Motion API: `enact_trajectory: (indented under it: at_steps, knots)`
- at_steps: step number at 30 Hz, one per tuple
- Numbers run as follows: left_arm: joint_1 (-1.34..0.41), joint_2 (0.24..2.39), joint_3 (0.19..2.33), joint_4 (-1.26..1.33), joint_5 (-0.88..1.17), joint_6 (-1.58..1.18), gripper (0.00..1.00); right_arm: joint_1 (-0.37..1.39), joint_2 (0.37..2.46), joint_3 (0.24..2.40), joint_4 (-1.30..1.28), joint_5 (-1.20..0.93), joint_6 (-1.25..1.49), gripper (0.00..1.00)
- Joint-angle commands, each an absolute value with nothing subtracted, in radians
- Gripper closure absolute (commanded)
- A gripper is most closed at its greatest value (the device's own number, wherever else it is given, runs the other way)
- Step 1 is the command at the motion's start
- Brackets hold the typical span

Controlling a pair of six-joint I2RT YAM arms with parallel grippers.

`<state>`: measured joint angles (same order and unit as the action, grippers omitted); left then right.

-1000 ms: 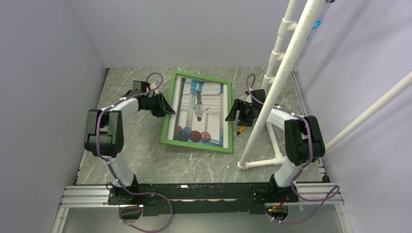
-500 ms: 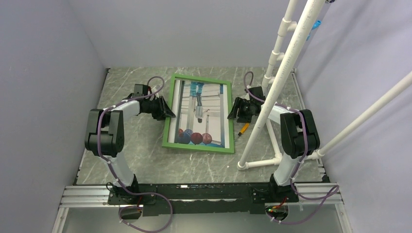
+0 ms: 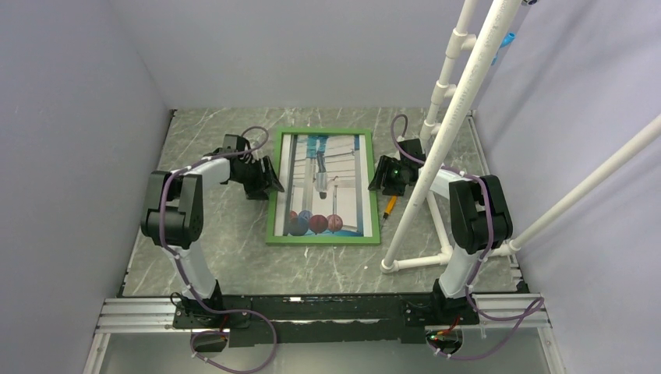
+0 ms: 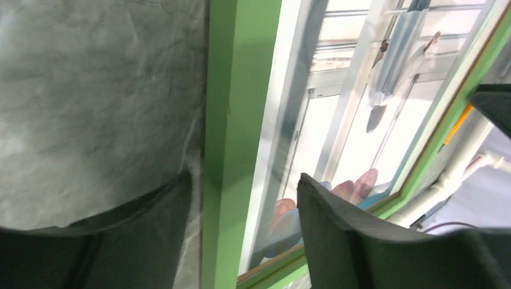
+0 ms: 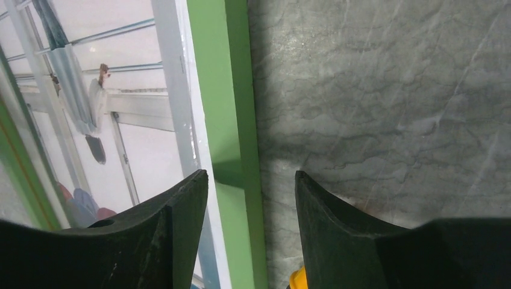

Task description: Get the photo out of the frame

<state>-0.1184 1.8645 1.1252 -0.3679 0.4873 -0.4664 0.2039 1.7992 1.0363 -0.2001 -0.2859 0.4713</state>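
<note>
The green frame lies flat and face up in the middle of the table, with the photo still inside it. The balloons sit at the photo's near end. My left gripper is open and straddles the frame's left rail, with a gap on each side. In that view the photo shows past the right finger. My right gripper is open around the right rail. Its fingertips stand apart from the rail, one over the photo and one over the table.
A white pipe stand rises right of the frame, its base on the grey marble table. A yellow-orange pen lies between the frame and the pipes and shows by my right finger. Walls close in on three sides.
The frame has turned from a tilt to lie square with the table. My left jaws have widened off the left rail. My right jaws have narrowed around the right rail.
</note>
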Motion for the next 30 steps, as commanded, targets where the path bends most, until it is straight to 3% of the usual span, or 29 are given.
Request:
enact_trajectory:
  at_steps: [1, 5, 11, 17, 22, 30]
  knots:
    - [-0.117, 1.788, 1.182, -0.505, 0.321, -0.398, 0.22, 0.208, 1.798, 1.035, -0.159, -0.247, 0.453, 0.43]
    - [-0.144, 1.735, 1.174, -0.532, 0.228, -0.359, 0.13, 0.213, 1.79, 1.035, -0.162, -0.235, 0.447, 0.43]
    - [-0.258, 1.712, 1.165, -0.546, 0.106, -0.38, 0.14, 0.249, 1.794, 1.043, -0.171, -0.16, 0.429, 0.44]
    - [-0.309, 1.582, 1.07, -0.498, 0.1, -0.416, 0.15, 0.274, 1.807, 1.055, -0.185, -0.095, 0.41, 0.53]
    - [-0.327, 1.413, 0.973, -0.469, 0.171, -0.437, 0.14, 0.28, 1.819, 1.064, -0.178, -0.115, 0.407, 0.55]
    - [-0.348, 1.133, 0.809, -0.349, 0.313, -0.44, 0.14, 0.281, 1.798, 1.086, -0.203, -0.114, 0.408, 0.8]
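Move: Between the right hand's half-open fingers stands the frame's right rail, its middle about 1 cm to the left and 1 cm below the hand point. The photo's middle lies some 14 cm to the left, level with it, and the screwdriver about 6 cm back and 4 cm to the right. From the left hand, just opening around the left rail, the near-left corner is roughly 15 cm back and 1 cm to the left, the photo's middle 12 cm to the right. Clearing the left rail, the left hand opens wide, swings 2–3 cm left and slightly up, returns right, then draws back about 8 cm and rises nearly 10 towards the near-left corner, its fingers tipping up some 20 degrees. The right hand stays almost in place, edges about 1 cm left with a slight roll, and closes its fingers onto both sides of the right rail, pinching it. ##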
